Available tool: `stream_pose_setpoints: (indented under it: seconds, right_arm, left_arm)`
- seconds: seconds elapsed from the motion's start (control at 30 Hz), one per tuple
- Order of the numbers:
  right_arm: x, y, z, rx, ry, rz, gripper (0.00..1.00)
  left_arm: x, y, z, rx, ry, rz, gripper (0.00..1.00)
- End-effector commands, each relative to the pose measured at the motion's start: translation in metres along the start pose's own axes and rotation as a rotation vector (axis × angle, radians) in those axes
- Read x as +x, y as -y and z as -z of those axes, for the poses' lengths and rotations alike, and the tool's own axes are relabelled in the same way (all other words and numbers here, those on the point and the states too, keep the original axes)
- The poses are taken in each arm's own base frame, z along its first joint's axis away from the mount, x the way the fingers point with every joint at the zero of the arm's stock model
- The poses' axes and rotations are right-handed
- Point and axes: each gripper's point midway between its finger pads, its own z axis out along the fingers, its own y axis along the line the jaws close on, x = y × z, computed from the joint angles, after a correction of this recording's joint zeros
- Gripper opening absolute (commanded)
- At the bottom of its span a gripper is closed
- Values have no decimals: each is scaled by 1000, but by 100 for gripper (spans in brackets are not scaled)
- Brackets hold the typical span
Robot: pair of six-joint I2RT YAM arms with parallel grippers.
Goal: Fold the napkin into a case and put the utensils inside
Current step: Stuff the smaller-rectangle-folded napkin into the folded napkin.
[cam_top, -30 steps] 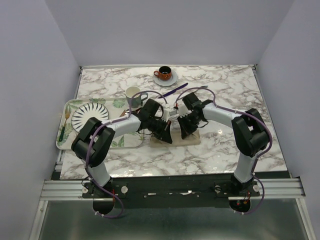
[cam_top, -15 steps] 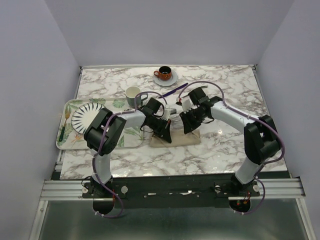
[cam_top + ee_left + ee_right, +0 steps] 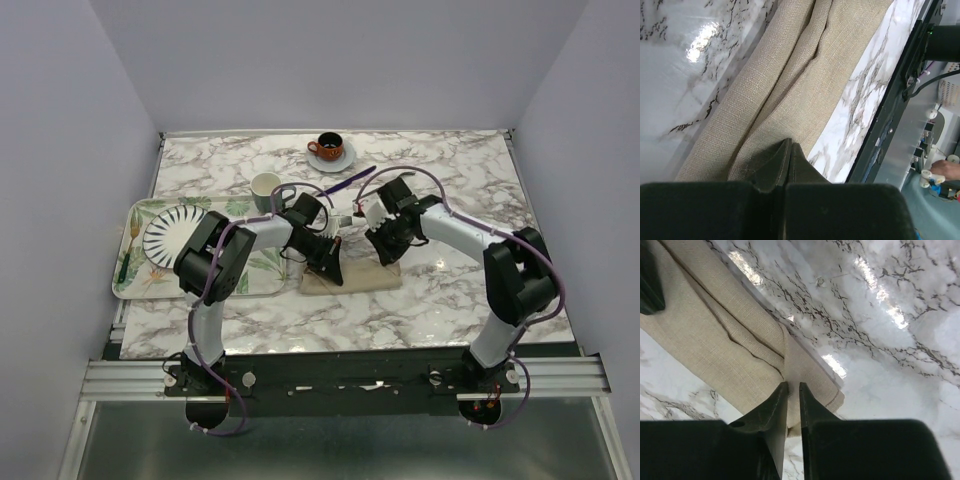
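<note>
The beige napkin (image 3: 362, 280) lies folded into a long narrow strip on the marble table, between the two arms. My left gripper (image 3: 332, 266) is shut, and its tips (image 3: 790, 143) rest on the napkin (image 3: 805, 75) near its long edge. No cloth shows between those jaws. My right gripper (image 3: 386, 248) hovers over the strip's right end. In the right wrist view its jaws (image 3: 793, 385) stand a narrow gap apart above the napkin (image 3: 715, 335), gripping nothing. A slim purple knife (image 3: 348, 180) lies farther back on the table.
A leaf-printed tray (image 3: 135, 275) with a striped plate (image 3: 180, 232) sits at the left. A cream mug (image 3: 266, 187) stands behind the left arm. An orange cup on a saucer (image 3: 329, 147) is at the back. The table's front edge is near the napkin.
My right gripper has opened slightly and drawn up and back from the napkin's right end. The left gripper has stayed shut on the strip's left part.
</note>
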Motion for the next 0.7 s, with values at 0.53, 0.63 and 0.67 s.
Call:
stream_pose_setpoints:
  seconds: [0.53,0.63,0.67]
  right_arm:
    - [-34,-22,16,-229,162,22,48]
    - [-46,-32,17,-301,227,93,52]
    - [-50,-32,14,-316,233,105,53]
  left_arm:
    - [6,-31,-4,-30,-43,0,0]
    - [7,-34,-4,-25,-48,-2,0]
    - [6,-35,-4,-21,-47,-2,0]
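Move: The napkin's right end, with its folded-over flap, lies about 3 cm below the right hand, some 2 cm back and 2 cm to its right. The slot between the napkin's layers is centred roughly 8 cm to that hand's left, 1 cm back. The purple knife lies about 9 cm left and 22 cm ahead. From the left hand, that napkin end is some 13 cm right and 2 cm ahead, about level. Onto the napkin's right end the right hand dips about 2.5 cm, drawing back some 1 cm, then rises about 3 cm and shifts 2 cm left, its half-closed fingers spreading to about half open and its left side tilting up some 10 degrees. The left hand stays put, its shut fingertips still against the near layer. ##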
